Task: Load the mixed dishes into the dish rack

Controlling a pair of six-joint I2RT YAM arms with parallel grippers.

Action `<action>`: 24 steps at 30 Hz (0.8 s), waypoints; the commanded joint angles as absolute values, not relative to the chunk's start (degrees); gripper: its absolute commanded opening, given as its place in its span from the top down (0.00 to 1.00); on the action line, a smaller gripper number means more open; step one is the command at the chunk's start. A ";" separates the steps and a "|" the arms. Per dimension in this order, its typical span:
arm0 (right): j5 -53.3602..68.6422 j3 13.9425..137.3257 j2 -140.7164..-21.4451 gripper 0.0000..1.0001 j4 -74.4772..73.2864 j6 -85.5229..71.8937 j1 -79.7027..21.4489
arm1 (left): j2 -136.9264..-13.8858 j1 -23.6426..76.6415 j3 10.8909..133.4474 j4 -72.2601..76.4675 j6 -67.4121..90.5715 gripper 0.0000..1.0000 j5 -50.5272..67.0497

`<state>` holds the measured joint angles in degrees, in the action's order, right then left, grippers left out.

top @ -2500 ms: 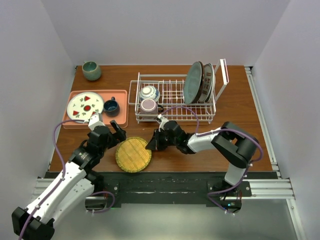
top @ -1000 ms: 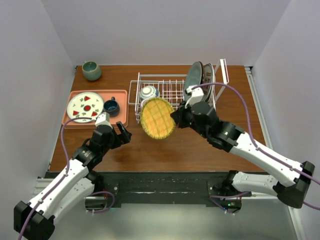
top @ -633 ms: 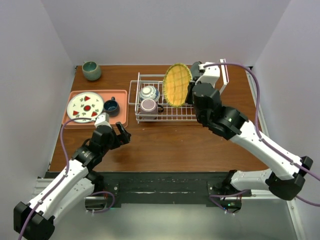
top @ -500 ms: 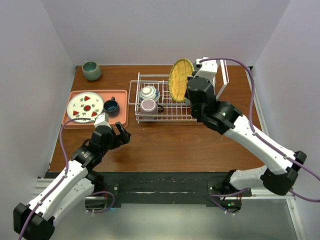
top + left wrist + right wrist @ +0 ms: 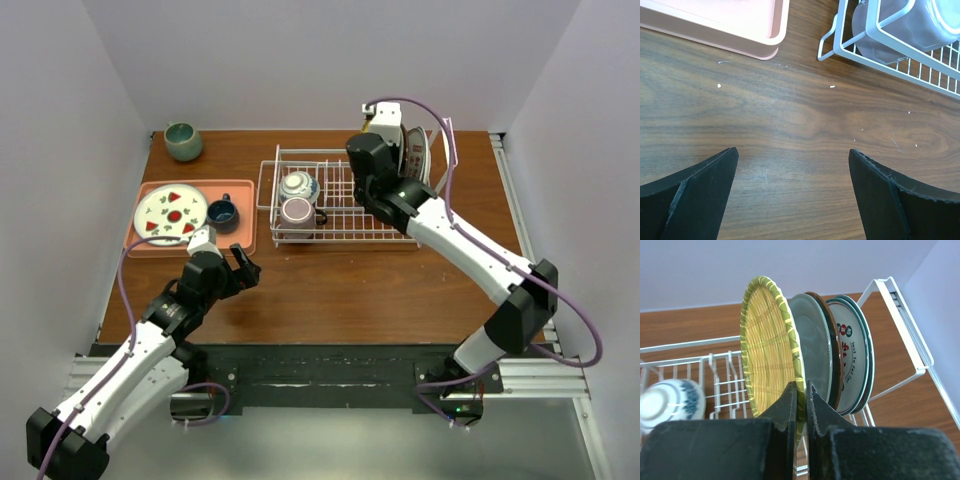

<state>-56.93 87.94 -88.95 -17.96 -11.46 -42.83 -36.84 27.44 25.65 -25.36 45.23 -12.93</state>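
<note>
In the right wrist view my right gripper (image 5: 801, 387) is shut on the lower rim of the yellow plate (image 5: 767, 355). The plate stands on edge over the dish rack (image 5: 263, 190), right beside the upright teal plate (image 5: 815, 350) and the lettered white plate (image 5: 852, 360). The blue-and-white bowl (image 5: 298, 185) and the pinkish mug (image 5: 297, 211) sit at the rack's left end. From above, my right arm hides the yellow plate. My left gripper (image 5: 792, 152) hangs open over bare wood in front of the rack, holding nothing.
A salmon-pink tray (image 5: 240, 240) at the left holds a white plate with red fruit marks (image 5: 170, 212) and a dark blue cup (image 5: 221, 212). A grey-green cup (image 5: 183, 141) stands at the far left corner. The rack's tall wire end piece (image 5: 900, 305) rises to the right of the plates.
My right arm lifted the yellow plate off the table front and carried it to the rack's right end, turning it on edge beside the teal plate. The left arm barely moved.
</note>
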 commanded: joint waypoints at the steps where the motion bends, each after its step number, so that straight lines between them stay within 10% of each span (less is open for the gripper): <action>1: -55.73 89.47 -90.96 1.00 -11.08 -9.94 -40.26 | -36.39 27.60 27.07 -24.70 44.38 0.02 -14.68; 24: -55.37 91.67 -101.87 1.00 -10.37 -9.40 -37.35 | -37.53 27.60 27.16 -25.05 44.56 0.00 -15.29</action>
<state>-53.43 88.64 -102.80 -14.11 -8.03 -38.02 -37.47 27.44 25.65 -25.43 45.23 -13.78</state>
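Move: The right hand, holding the woven plate by its near rim, is high over the dish rack; the free slot lies about 7 cm ahead, 1 cm left and some 25 cm below. The celadon plate stands about 6 cm ahead, 4 cm right and 18 cm lower, while the patterned bowl is level fore and aft, some 17 cm left and 26 cm lower. From the idle left hand the slot is roughly 24 cm ahead, 27 cm right, nearly level. The right hand brings the woven plate down about 9 cm and forward 5 cm towards the free slot just left of the celadon plate, fingers still shut on its rim. Along the way the fingertips tip down and the hand's left side dips, each by some 10 degrees, and after this quick drop the hand holds nearly still over the rack, the plate standing on edge alongside the celadon one. ##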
